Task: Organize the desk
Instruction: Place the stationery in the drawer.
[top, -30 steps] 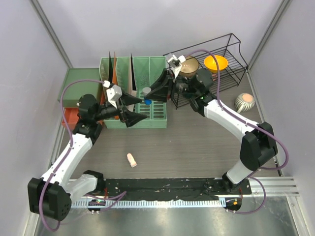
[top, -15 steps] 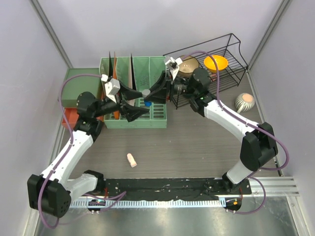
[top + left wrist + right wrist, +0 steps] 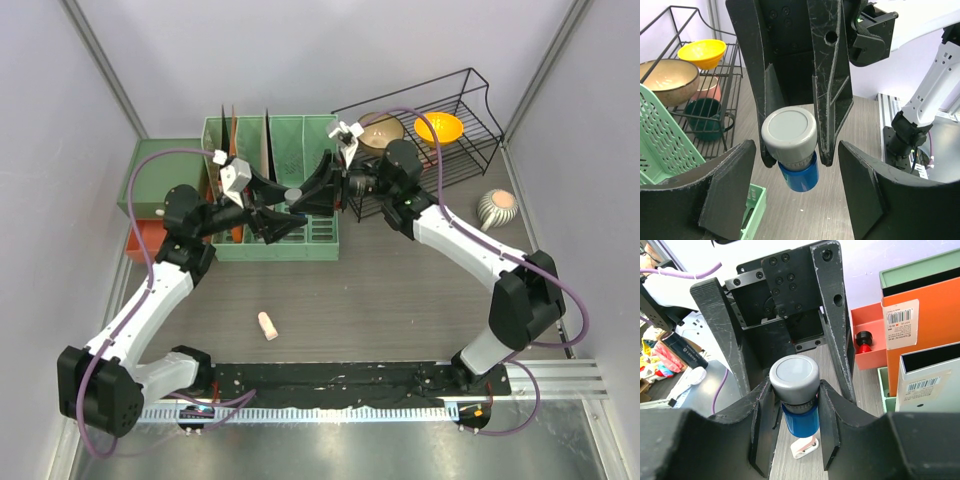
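Observation:
A small blue bottle with a grey cap (image 3: 294,195) hangs above the front of the green file rack, over the desk (image 3: 400,290). My right gripper (image 3: 303,198) is shut on it; in the right wrist view its fingers (image 3: 832,420) press the bottle (image 3: 795,390) just under the cap. My left gripper (image 3: 288,210) faces it from the left. In the left wrist view the left gripper (image 3: 797,197) is open, its fingers (image 3: 725,190) standing on either side of the bottle (image 3: 790,145) with a gap on both sides.
The green slotted file rack (image 3: 290,150) holds orange and white folders. A black wire rack (image 3: 455,120) at the back right carries a tan and a yellow bowl. A striped vase (image 3: 497,207), a small pinkish clip (image 3: 266,325), a green box (image 3: 150,175) and a red tray (image 3: 138,240) lie around.
The left gripper has come up to the bottle and its jaws have narrowed around it. The right gripper has moved slightly down, still holding the bottle.

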Available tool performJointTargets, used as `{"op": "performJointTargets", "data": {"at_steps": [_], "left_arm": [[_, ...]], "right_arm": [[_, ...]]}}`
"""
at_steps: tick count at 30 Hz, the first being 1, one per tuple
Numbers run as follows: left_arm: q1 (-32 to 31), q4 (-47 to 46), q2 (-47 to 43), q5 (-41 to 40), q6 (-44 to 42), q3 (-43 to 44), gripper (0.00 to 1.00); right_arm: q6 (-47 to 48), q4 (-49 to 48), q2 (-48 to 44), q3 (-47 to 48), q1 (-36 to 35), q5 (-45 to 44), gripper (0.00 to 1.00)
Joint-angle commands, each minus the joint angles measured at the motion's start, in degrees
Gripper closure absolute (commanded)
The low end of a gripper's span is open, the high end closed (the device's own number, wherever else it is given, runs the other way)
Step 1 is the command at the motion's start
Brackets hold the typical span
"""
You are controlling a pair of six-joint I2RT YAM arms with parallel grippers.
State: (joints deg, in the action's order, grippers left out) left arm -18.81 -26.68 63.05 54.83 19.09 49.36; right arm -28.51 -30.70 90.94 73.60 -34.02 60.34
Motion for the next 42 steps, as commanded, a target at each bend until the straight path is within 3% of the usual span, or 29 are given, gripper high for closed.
{"op": "performJointTargets", "data": {"at_steps": [1, 7, 17, 27, 33, 37, 42], "left_arm": [[-0.4, -1.8, -0.5, -0.1, -1.2, 0.7, 0.29], [-0.4, -2.0, -0.6, 0.1, -1.6, 0.2, 0.30], [-0.7, -2.0, -0.1, 1.2, -1.2, -0.1, 0.43], [-1.0, -2.1, 0.1, 1.2, -1.2, -0.8, 0.42], [-1.1, -2.3, 0.7, 1.3, -0.5, -0.1, 0.48], [-1.4, -2.5, 0.9, 1.4, -0.2, -0.2, 0.60], [-1.6, -3.6, 0.9, 1.3, 1.1, -0.1, 0.63]], "right_arm": [[0.8, -1.2, -3.3, 2.5, -0.3, -0.1, 0.63], [0.1, -1.6, -3.0, 2.8, -0.3, 0.0, 0.63], [-0.4, -1.8, -3.4, 3.3, -0.3, 0.1, 0.63], [-0.1, -1.6, -3.5, 3.4, -0.3, 0.2, 0.62], [0.2, -0.9, -3.3, 3.3, -0.3, 0.1, 0.62], [0.5, -0.7, -3.2, 3.1, -0.3, 0.1, 0.62], [0.7, -0.6, -3.3, 2.8, -0.3, 0.0, 0.60]]}}
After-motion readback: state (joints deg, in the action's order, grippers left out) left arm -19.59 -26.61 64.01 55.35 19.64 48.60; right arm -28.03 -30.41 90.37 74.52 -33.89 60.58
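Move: The blue-capped bottle stands cap down between the left hand's open fingers, its middle about 1 cm to the right of that hand's point and 1 cm below it. The open orange drawer is some 31 cm left, 9 cm ahead and 24 cm below. The green file holder's middle lies roughly 13 cm ahead, 7 cm left and 22 cm below. The right hand already holds the bottle, centred about 1 cm below its own point. Almost in place, the left hand closes its fingers to roughly half their starting gap, easing down about 1 cm towards the cap end late on, until they pinch the lower, blue part of the bottle. The right hand keeps its grip on the grey part from the opposite side and raises the bottle about 1 cm; both wrists stay nearly unturned. ##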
